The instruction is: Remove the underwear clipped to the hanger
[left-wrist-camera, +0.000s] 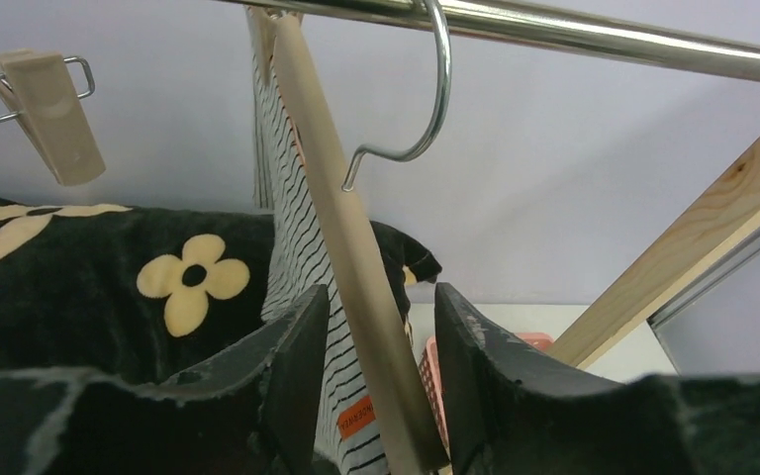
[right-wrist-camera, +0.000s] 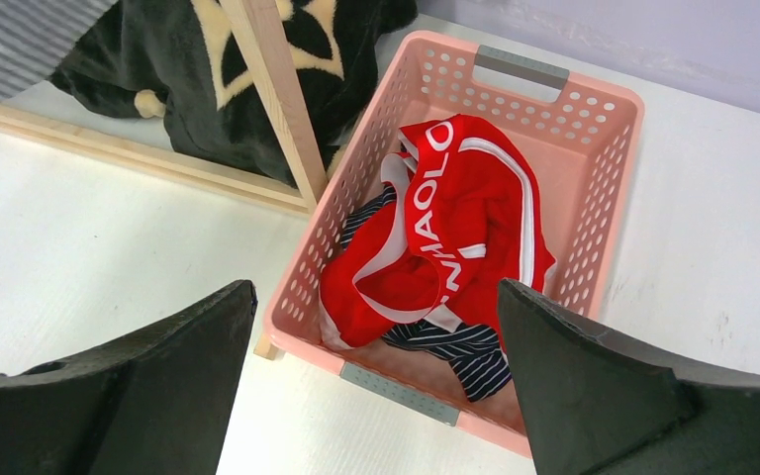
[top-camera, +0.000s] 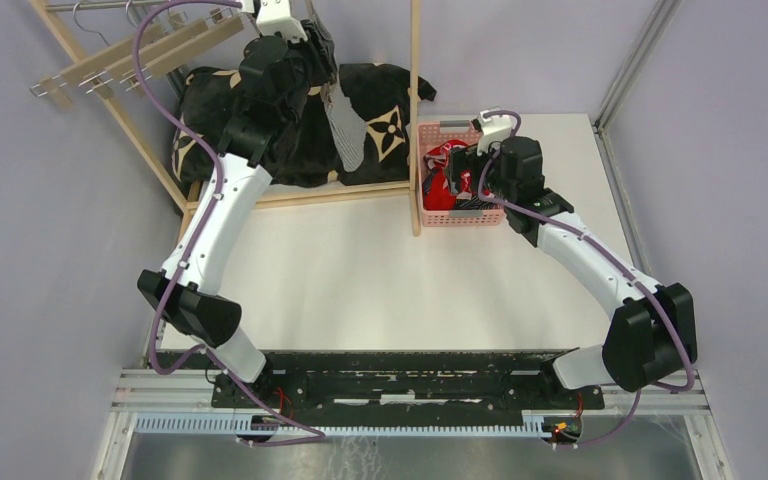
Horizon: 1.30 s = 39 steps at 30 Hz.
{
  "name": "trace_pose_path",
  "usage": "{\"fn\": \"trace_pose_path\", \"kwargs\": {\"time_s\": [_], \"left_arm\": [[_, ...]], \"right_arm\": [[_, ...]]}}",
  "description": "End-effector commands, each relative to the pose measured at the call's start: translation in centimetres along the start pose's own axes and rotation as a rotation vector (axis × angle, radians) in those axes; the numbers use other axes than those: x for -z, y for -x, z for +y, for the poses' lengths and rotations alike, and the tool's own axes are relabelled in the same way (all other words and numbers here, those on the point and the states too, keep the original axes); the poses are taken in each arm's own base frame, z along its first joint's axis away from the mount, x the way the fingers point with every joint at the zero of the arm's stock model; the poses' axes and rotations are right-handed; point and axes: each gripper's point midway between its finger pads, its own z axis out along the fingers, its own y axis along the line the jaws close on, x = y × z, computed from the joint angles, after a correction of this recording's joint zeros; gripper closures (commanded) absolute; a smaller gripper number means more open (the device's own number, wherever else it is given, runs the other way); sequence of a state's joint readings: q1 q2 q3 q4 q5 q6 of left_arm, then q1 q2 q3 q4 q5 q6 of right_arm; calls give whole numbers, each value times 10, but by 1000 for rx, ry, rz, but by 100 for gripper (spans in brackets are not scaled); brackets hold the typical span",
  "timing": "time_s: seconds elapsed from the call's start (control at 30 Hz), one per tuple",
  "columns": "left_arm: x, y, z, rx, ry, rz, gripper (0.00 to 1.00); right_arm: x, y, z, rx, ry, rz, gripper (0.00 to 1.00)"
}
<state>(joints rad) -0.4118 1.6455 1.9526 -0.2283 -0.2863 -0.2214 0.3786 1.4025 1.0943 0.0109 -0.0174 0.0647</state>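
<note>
The grey fine-striped underwear (left-wrist-camera: 292, 233) hangs from a wooden hanger (left-wrist-camera: 346, 228), whose hook (left-wrist-camera: 438, 89) sits on the metal rail (left-wrist-camera: 604, 38). My left gripper (left-wrist-camera: 381, 292) is raised to it, jaws open on either side of the hanger bar and the cloth, with a gap on the right side. From above, the grey underwear (top-camera: 348, 135) dangles beside the left gripper (top-camera: 322, 55). The red underwear (right-wrist-camera: 455, 228) and the navy striped underwear (right-wrist-camera: 460, 351) lie in the pink basket (right-wrist-camera: 594, 139). My right gripper (right-wrist-camera: 376, 287) hovers open over the basket, holding nothing.
A black cushion with beige flowers (top-camera: 390, 110) lies under the rack. A wooden rack post (top-camera: 415, 110) stands just left of the basket (top-camera: 430, 215). Empty clip hangers (top-camera: 120, 55) hang at the rail's left end; one clip (left-wrist-camera: 49, 114) is near the left wrist.
</note>
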Motion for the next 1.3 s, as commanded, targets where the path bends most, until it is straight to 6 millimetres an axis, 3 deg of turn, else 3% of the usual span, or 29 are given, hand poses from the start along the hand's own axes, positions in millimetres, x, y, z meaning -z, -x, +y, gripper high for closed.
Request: {"fn": "trace_pose_path", "kwargs": {"time_s": [0.0,0.23,0.4,0.53,0.83,1.13,1.27], "left_arm": [[7,14,5,-32,17,-32,53],[9,19,1,-33,-1,-46,73],[7,16,2,-40,-1,-42,77],[4,12,2,-43,2,-40,97],[0,23,-10,-59,-63,-100,97],[14,68,-18,-84,-106,-219,97],[22,77,-14,-101,-94,-251,97]], "right_arm": [[7,23,-1,2,-12,-77,0],[6,21,1,-3,-6,-76,0],[10,23,-1,2,-12,-87,0],[11,24,0,4,-10,-94,0],[6,20,-1,11,-15,-83,0],[-3,11,-4,19,-27,-63,0],[-7,9,-2,19,-18,-58,0]]}}
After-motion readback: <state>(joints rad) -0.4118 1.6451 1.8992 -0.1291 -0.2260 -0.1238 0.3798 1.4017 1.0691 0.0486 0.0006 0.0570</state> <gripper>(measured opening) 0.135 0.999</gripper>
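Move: Between the left hand's open fingers already sits the near end of the hanger's wooden bar, about 1 cm ahead. The striped underwear hangs from the bar, its middle roughly 9 cm ahead, in line with the hand and 10 cm below. The metal rail crosses some 9 cm ahead, straight before the hand and 10 cm higher; the nearest empty hanger is about 20 cm to the left and 4 cm ahead. From the right hand, the bar end lies some 8 cm ahead, 26 cm left and 22 cm higher. Closing on the near end of the hanger bar, the left fingers go from half open to nearly shut and pinch it, while the hand otherwise stays almost in place after sinking about half a centimetre. Once the grip is tight, the hand eases about 1 cm to the right and slightly forward with the bar held, rolling its left side up about 5 degrees and tipping the fingertips up slightly. ##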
